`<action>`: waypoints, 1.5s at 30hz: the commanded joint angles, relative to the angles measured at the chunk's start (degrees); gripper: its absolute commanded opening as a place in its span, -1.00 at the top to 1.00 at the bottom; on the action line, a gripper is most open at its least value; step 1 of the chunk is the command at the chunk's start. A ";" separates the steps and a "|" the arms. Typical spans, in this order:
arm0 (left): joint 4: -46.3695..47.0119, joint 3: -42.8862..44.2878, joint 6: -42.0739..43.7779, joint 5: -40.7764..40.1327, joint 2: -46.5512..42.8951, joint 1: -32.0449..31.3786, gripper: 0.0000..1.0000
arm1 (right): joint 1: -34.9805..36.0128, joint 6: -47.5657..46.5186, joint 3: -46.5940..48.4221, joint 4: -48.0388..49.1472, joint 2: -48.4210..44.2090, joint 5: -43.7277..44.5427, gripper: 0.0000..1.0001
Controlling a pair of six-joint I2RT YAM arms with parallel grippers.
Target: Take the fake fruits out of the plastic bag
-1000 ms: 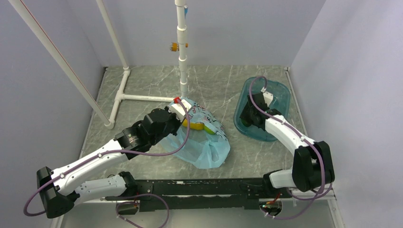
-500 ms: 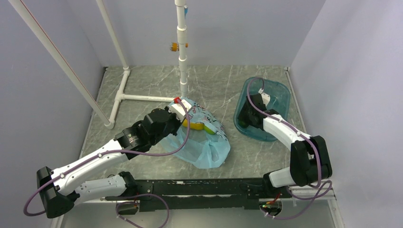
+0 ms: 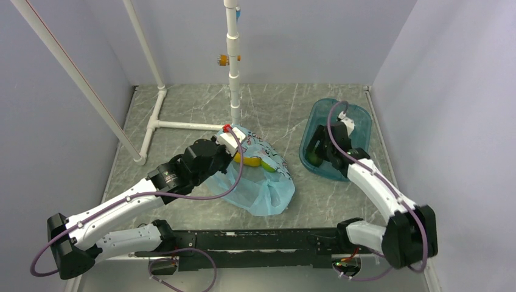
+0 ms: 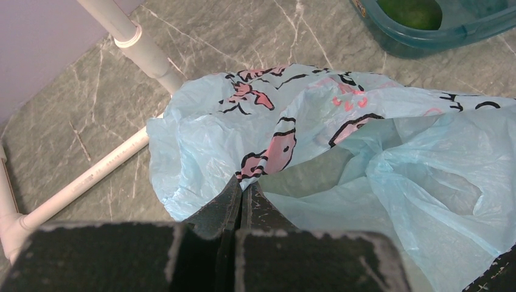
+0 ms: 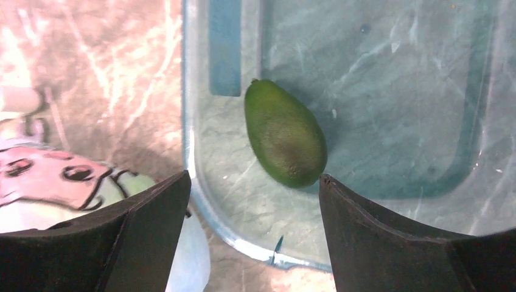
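Observation:
The light blue plastic bag [image 3: 261, 182] lies crumpled mid-table, and my left gripper [image 4: 246, 185] is shut on a pinch of its printed edge [image 4: 268, 152]. In the top view the left gripper [image 3: 234, 143] sits at the bag's far left rim, beside a yellow fruit [image 3: 248, 160] in the mouth. A dark green oval fruit [image 5: 284, 134] lies loose on the floor of the teal tub [image 5: 193, 121]. My right gripper [image 5: 252, 182] hangs open above it, touching nothing. A pale green shape [image 5: 131, 184] shows through the bag at the left of the right wrist view.
The teal tub [image 3: 359, 121] stands at the back right near the side wall. A white pipe post [image 3: 234, 91] and its crossbar [image 3: 182, 126] stand just behind the bag, and a slanted pipe [image 3: 79, 79] crosses the left side.
My right gripper has opened and risen inside the tub, leaving the dark green fruit lying there. The right arm's elbow has swung right. Left arm and bag are unmoved.

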 commanded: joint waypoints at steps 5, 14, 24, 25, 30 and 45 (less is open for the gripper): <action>0.26 2.31 0.45 1.22 -0.64 -0.38 1.00 | 3.28 -3.87 -5.40 3.03 -22.71 -12.25 -0.60; 1.53 1.51 0.80 1.98 -0.16 -0.43 1.00 | 24.35 -7.09 -11.27 9.13 -36.61 -14.80 -0.58; 0.44 2.37 0.67 2.91 2.15 -0.44 1.00 | 38.78 -7.75 -19.18 25.05 -35.27 -21.70 -0.62; -0.35 3.08 0.42 2.74 2.55 -0.43 1.00 | 40.20 -8.09 -18.58 26.03 -32.49 -20.24 -0.62; 1.23 2.07 0.65 2.36 2.67 -0.43 1.00 | 47.65 -8.80 -12.46 25.17 -17.34 -1.38 -0.62; 3.81 0.27 -0.30 4.09 -0.38 -0.59 1.00 | 49.76 -11.67 -2.74 29.96 6.50 31.05 -0.68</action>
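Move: The green fruit in the bag is about 15 cm to the left of my right hand, 2 cm back and 6 cm below; the yellow fruit lies some 6 cm farther left of it. The avocado rests in the tray about 6 cm under my open fingers, the tray's centre roughly 8 cm ahead and 8 cm right. From my left hand, which still pinches the bag's rim, the green fruit is some 5 cm ahead, 9 cm right and 19 cm down. With its fingers staying wide open, I lift my right hand about 11 cm clear of the tray, swing it back and some 20 cm left to the bag, then sink and reach forward about 9 cm into the mouth towards the green fruit. Its wrist turns roughly 35 degrees counter-clockwise and levels out by some 20. My left hand keeps pinching the rim, easing slightly right and down. ##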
